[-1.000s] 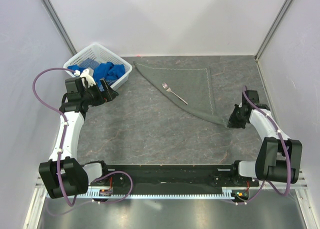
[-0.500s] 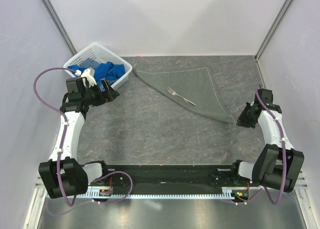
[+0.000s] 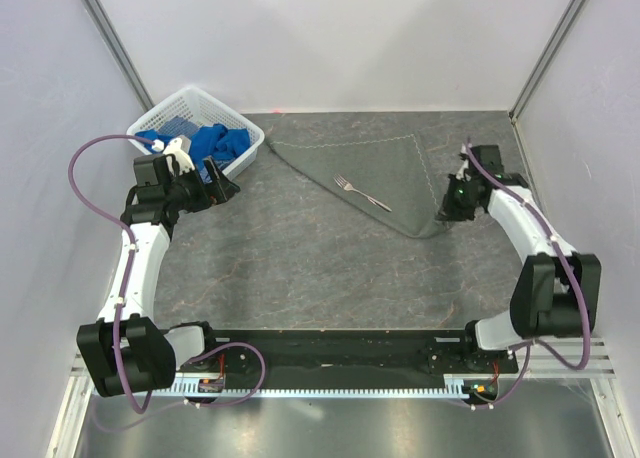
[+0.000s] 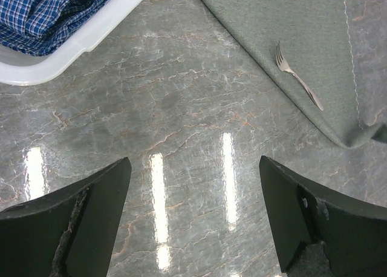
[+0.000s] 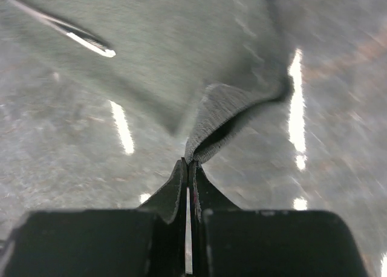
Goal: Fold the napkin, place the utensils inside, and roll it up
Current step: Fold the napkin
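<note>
The dark grey napkin (image 3: 375, 163) lies folded into a triangle at the back of the table. Its near right corner is lifted. My right gripper (image 3: 447, 211) is shut on that corner, and in the right wrist view the cloth (image 5: 233, 104) bulges up from the closed fingertips (image 5: 188, 164). A small silver fork (image 3: 362, 193) rests on the napkin near its folded edge; it also shows in both wrist views (image 4: 297, 77) (image 5: 66, 30). My left gripper (image 3: 224, 186) hovers open over bare table (image 4: 193, 186), left of the napkin (image 4: 290, 23).
A white basket (image 3: 175, 113) with blue cloths (image 3: 210, 141) stands at the back left, close behind my left gripper; its rim (image 4: 91, 38) shows in the left wrist view. White walls close in the table on three sides.
My right gripper, still shut on the napkin's corner, swung out to the right and then back and left, dragging the corner with it. The left arm has not moved.
</note>
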{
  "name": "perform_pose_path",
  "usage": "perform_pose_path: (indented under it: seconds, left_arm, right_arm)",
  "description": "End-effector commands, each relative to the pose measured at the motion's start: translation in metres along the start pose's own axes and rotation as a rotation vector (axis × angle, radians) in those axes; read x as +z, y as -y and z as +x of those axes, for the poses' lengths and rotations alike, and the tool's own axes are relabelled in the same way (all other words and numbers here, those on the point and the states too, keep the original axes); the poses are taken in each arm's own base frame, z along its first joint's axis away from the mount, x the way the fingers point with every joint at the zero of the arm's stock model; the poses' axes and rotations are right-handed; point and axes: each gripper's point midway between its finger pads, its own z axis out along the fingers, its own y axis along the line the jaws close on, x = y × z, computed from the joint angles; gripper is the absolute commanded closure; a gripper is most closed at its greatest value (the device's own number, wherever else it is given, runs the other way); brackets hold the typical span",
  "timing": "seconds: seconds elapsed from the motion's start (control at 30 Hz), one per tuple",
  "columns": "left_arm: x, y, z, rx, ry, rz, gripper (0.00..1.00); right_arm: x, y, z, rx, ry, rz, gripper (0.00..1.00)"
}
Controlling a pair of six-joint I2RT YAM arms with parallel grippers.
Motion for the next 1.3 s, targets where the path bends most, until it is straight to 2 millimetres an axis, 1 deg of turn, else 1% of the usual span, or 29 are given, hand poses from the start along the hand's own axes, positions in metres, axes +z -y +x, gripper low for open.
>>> perform_pose_path:
  seconds: [0.0,0.03,0.07,0.1,0.13,0.17,0.2,0.23,0.27,0.3,0.33,0.37,0.4,0.43,0.47,0.5,0.53,0.57,0.6,0.63,0.7,0.73,0.8,0.9,0.97,1.0,1.07,1.13,1.27]
  left_arm:
    - [-0.003,0.006,-0.008,0.045,0.031,0.025,0.06]
    - [-0.003,0.006,-0.009,0.047,0.034,0.024,0.06]
    - [-0.003,0.006,-0.008,0.046,0.033,0.024,0.06]
    - [-0.003,0.007,-0.009,0.05,0.035,0.024,0.06]
    - [-0.003,0.007,-0.009,0.05,0.036,0.023,0.06]
    - [-0.003,0.006,-0.009,0.049,0.036,0.022,0.06]
    - [-0.004,0.006,-0.009,0.051,0.038,0.022,0.06]
    - [-0.003,0.007,-0.009,0.051,0.036,0.023,0.06]
    - [-0.004,0.006,-0.01,0.052,0.039,0.021,0.06]
    - [-0.004,0.007,-0.01,0.053,0.038,0.024,0.06]
    - [-0.003,0.006,-0.009,0.052,0.037,0.022,0.06]
    - [-0.004,0.006,-0.01,0.052,0.039,0.021,0.06]
    - [-0.004,0.006,-0.01,0.055,0.041,0.019,0.06]
    - [-0.004,0.006,-0.01,0.054,0.039,0.019,0.06]
    - [-0.004,0.006,-0.01,0.054,0.041,0.02,0.06]
    - [-0.004,0.006,-0.011,0.053,0.042,0.019,0.06]
    - [-0.004,0.006,-0.01,0.054,0.041,0.02,0.06]
    - [-0.004,0.006,-0.01,0.054,0.039,0.019,0.06]
    - [-0.004,0.006,-0.01,0.055,0.041,0.019,0.06]
    - [-0.004,0.007,-0.01,0.055,0.041,0.019,0.06]
    - [-0.004,0.006,-0.01,0.055,0.04,0.018,0.06]
    - [-0.004,0.006,-0.011,0.055,0.043,0.019,0.06]
    - [-0.004,0.006,-0.01,0.053,0.039,0.021,0.06]
    - [-0.004,0.007,-0.01,0.054,0.041,0.021,0.06]
    - [-0.004,0.006,-0.01,0.054,0.041,0.021,0.06]
    - [-0.004,0.007,-0.01,0.055,0.042,0.021,0.06]
    - [-0.004,0.007,-0.01,0.055,0.041,0.021,0.06]
    - [-0.004,0.006,-0.01,0.054,0.041,0.02,0.06]
    - [-0.004,0.006,-0.01,0.053,0.039,0.021,0.06]
  right_arm:
    - [0.016,-0.058,-0.031,-0.081,0.064,-0.132,1.0]
    - [0.027,-0.069,-0.027,-0.1,0.038,-0.149,1.0]
    - [0.032,-0.077,-0.028,-0.113,0.033,-0.164,1.0]
    - [0.033,-0.094,-0.034,-0.139,0.048,-0.197,1.0]
    - [0.045,-0.099,-0.032,-0.144,0.022,-0.199,1.0]
    - [0.05,-0.107,-0.033,-0.156,0.019,-0.212,1.0]
    - [0.05,-0.124,-0.037,-0.18,0.029,-0.253,1.0]
    - [0.062,-0.129,-0.035,-0.18,0.007,-0.261,1.0]
    - [0.065,-0.137,-0.036,-0.188,0.005,-0.281,1.0]
    - [0.065,-0.152,-0.041,-0.207,0.021,-0.316,1.0]
    - [0.074,-0.157,-0.038,-0.206,0.0,-0.325,1.0]
    - [0.076,-0.165,-0.039,-0.217,0.001,-0.339,1.0]
    - [0.075,-0.178,-0.044,-0.233,0.014,-0.366,1.0]
    - [0.082,-0.184,-0.041,-0.23,-0.004,-0.38,1.0]
    - [0.081,-0.193,-0.048,-0.236,0.009,-0.4,1.0]
    - [0.083,-0.201,-0.045,-0.247,0.002,-0.417,1.0]
    - [0.09,-0.205,-0.043,-0.246,-0.015,-0.424,1.0]
    - [0.089,-0.213,-0.047,-0.254,-0.005,-0.439,1.0]
    - [0.09,-0.218,-0.046,-0.262,-0.01,-0.448,1.0]
    - [0.097,-0.22,-0.044,-0.261,-0.024,-0.449,1.0]
    - [0.097,-0.233,-0.042,-0.274,-0.028,-0.474,1.0]
    - [0.102,-0.236,-0.04,-0.279,-0.038,-0.478,1.0]
    - [0.102,-0.245,-0.039,-0.291,-0.041,-0.496,1.0]
    - [0.114,-0.251,-0.033,-0.295,-0.065,-0.504,1.0]
    - [0.115,-0.258,-0.031,-0.301,-0.067,-0.516,1.0]
    - [0.119,-0.26,-0.028,-0.301,-0.078,-0.518,1.0]
    - [0.12,-0.265,-0.03,-0.306,-0.071,-0.525,1.0]
    - [0.124,-0.269,-0.027,-0.312,-0.075,-0.524,1.0]
    - [0.131,-0.275,-0.031,-0.311,-0.064,-0.526,1.0]
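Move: The right hand holds the napkin's near right corner just off the table. The fork's middle lies about 12 cm ahead of this hand, 19 cm to its left and 7 cm below. The napkin's far right corner is some 33 cm ahead and 2 cm left, the far left corner equally far ahead but roughly 46 cm left. From the idle left hand, the fork is about 8 cm ahead, 32 cm right and 16 cm lower. Left and forward, the right hand sweeps the pinched napkin corner over the fork's handle towards its tines, about 25 cm left and 13 cm forward; the last stretch runs almost purely left. The hand sinks slightly overall and turns counter-clockwise by nearly 30 degrees, its left side tilting up, while the shut fingers keep their hold. ##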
